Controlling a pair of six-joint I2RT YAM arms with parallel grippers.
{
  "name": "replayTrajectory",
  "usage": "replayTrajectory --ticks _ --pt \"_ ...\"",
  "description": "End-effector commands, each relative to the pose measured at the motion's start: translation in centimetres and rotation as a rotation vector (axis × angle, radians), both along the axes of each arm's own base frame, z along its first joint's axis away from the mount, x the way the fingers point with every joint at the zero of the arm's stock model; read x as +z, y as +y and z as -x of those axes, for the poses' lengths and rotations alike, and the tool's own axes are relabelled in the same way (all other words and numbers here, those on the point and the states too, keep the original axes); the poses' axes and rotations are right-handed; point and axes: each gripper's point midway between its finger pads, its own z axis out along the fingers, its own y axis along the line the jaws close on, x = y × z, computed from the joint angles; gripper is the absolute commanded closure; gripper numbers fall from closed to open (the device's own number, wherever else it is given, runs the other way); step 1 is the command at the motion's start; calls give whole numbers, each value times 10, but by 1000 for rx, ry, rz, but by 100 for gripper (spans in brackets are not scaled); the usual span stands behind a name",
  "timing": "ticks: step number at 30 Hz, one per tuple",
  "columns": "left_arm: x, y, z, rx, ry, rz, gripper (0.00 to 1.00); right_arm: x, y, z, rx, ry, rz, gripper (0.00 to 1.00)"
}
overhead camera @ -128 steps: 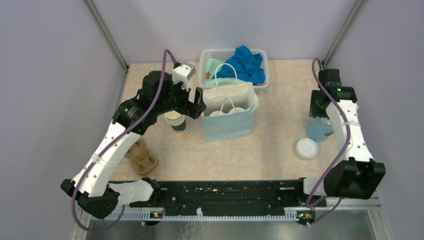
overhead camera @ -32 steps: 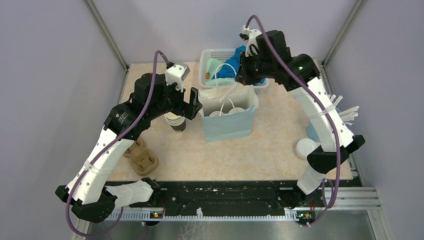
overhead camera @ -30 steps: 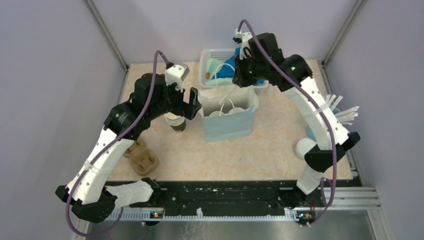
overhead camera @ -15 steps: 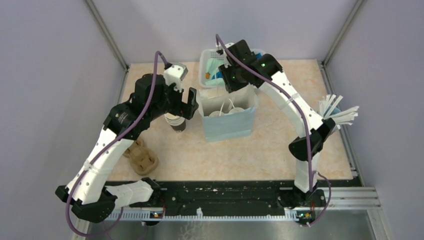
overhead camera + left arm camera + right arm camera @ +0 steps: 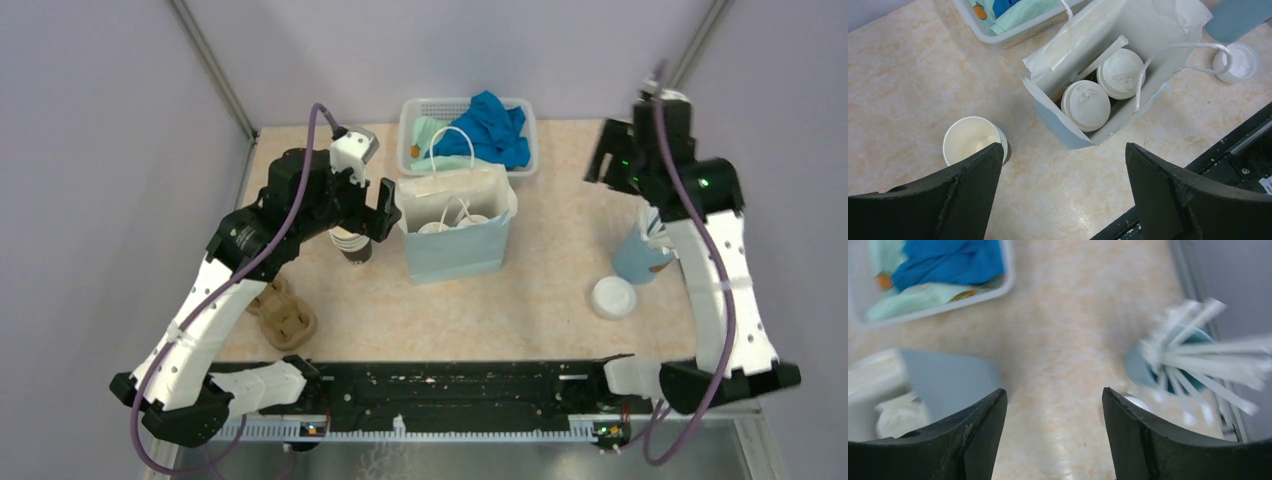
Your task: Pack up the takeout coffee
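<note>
Two takeout coffee cups with white lids (image 5: pixel 1085 98) (image 5: pixel 1121 73) stand inside the open light blue paper bag (image 5: pixel 458 255). A third cup (image 5: pixel 352 243), without a lid and cream inside, stands left of the bag; it also shows in the left wrist view (image 5: pixel 970 141). A loose white lid (image 5: pixel 612 297) lies at the right. My left gripper (image 5: pixel 385 212) is open and empty, high between the open cup and the bag (image 5: pixel 1063 147). My right gripper (image 5: pixel 608 160) is open and empty at the far right, above the table (image 5: pixel 1054 390).
A light blue cup of white sticks (image 5: pixel 640 255) stands under the right arm, next to the loose lid. A white basket (image 5: pixel 412 112) of blue and green cloth sits behind the bag. A brown pulp tray (image 5: pixel 283 313) lies at the front left.
My right arm has swung from above the bag and basket back to the far right, over the cup of sticks. The left arm has barely moved.
</note>
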Motion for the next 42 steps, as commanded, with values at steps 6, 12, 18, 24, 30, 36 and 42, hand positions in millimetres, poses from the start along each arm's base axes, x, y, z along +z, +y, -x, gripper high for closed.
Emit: replayTrajectory --ticks 6,12,18,24,30,36,42 --pt "8 -1 8 -18 -73 5 2 -75 -128 50 -417 110 -94 37" --pt "5 0 10 -19 -100 -53 2 -116 -143 53 -372 297 45 54" --pt "4 -3 8 -23 -101 -63 2 -135 -156 46 -328 338 147 64" --pt "3 -3 6 -14 -97 -75 2 -146 -168 42 -340 363 219 59" --pt "4 -4 3 -9 -97 -78 2 -162 -166 33 -329 373 218 65" --pt "5 -5 3 -8 -90 -71 2 -160 -167 30 -344 351 226 79" --pt "9 -8 3 -14 -91 -58 2 -139 -170 39 -375 323 243 94"
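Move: The straws' near tips lie about 18 cm to the right of the right hand, 3 cm back and 18 cm below. Their cup's middle is some 20 cm right, level fore and aft, 28 cm down; the white lid is 8 cm back, 16 cm right and 32 cm down. The paper bag stands about 21 cm left, 3 cm ahead, 24 cm down. From the left hand the tips are some 53 cm right, 5 cm ahead, 18 cm below. The right hand swings right and down, about 17 cm each, tipping downward, and closes on one straw's near tip. ##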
